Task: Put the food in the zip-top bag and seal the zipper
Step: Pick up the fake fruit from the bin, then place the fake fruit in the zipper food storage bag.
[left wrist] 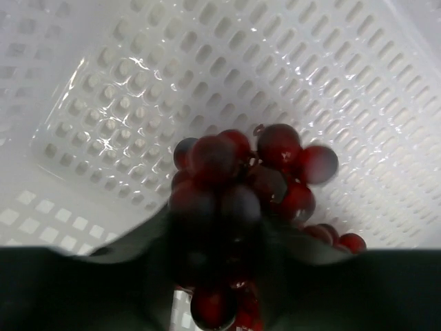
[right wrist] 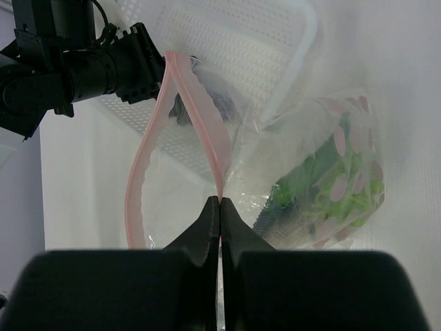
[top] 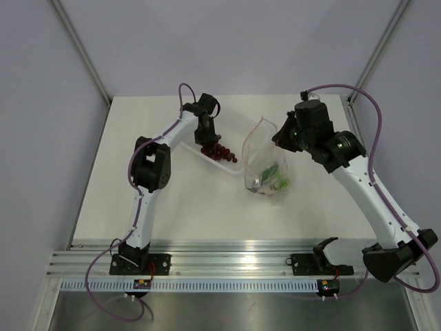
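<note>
The dark red grape bunch lies in the white tray. My left gripper reaches down into the tray, and its fingers press against the near grapes on both sides. The zip-top bag stands just right of the tray with its mouth open. My right gripper is shut on the pink zipper and holds that edge up. Green food and a grey fish show inside the bag.
The tray sits at the table's far middle, touching the bag's left side. The left arm shows in the right wrist view, just beyond the bag's mouth. An aluminium rail runs along the near table edge.
</note>
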Robot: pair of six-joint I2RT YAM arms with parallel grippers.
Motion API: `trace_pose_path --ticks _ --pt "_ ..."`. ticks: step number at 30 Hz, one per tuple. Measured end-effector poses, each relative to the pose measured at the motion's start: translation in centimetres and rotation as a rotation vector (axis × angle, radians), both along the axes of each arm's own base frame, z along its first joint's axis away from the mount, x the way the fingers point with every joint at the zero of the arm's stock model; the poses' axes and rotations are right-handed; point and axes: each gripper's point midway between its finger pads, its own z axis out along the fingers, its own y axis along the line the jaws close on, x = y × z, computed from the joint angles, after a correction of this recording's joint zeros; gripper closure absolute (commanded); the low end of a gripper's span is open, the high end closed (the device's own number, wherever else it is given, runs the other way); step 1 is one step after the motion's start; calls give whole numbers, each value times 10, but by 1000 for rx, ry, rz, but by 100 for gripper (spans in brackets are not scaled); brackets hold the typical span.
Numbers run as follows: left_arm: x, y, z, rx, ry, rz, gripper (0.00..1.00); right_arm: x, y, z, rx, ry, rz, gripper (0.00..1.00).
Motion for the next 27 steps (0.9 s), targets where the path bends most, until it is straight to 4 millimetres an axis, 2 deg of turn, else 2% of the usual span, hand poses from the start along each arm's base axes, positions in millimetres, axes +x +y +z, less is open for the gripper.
trace_pose_path --ticks 4,6,9,12,18,20,23,27 --pt "4 -7 7 -21 -23 -16 87 -3 -1 3 4 -8 0 100" --pt "4 -9 14 -32 -34 -24 90 -4 -2 4 4 -8 -1 100" --pt "5 -13 40 -64 -82 -37 97 -4 -2 5 6 -10 -1 100" --pt "7 -17 84 -118 -173 -52 100 -5 -3 5 6 -12 -1 100" --pt "0 -23 209 -265 -434 -101 100 -6 -3 6 8 -12 -1 100" --pt "-11 -23 249 -321 -523 -128 100 -6 -3 4 8 -8 -2 100" --pt "-34 -23 297 -396 -624 -174 100 -6 -3 1 7 0 -4 100" --pt "-65 -25 343 -468 -719 -242 100 -6 -3 -1 8 3 -5 100"
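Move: The left hand is down in the bin with its half-open fingers already around the upper-left end of the red grapes; the bunch's middle lies about 3 cm to its right, 1 cm back and roughly 1 cm lower. The bin's middle is some 3 cm ahead and 2 cm right, and the partly filled zip bag about 20 cm right and 9 cm back. From the right hand, the grapes lie about 14 cm ahead, 20 cm left and 27 cm below. The left fingers finish closing and pinch the end of the grape bunch, the hand at first almost still, then going straight up out of the bin, fast, about 34 cm in all, drawing back some 6 cm towards its base late in the rise. On the way the wrist tips up by about 50 degrees, so that the fingers swing from steeply down to pointing forward and to the right, gripping the bunch, while the right hand stays in place and keeps its shut hold on the zip bag's edge. ##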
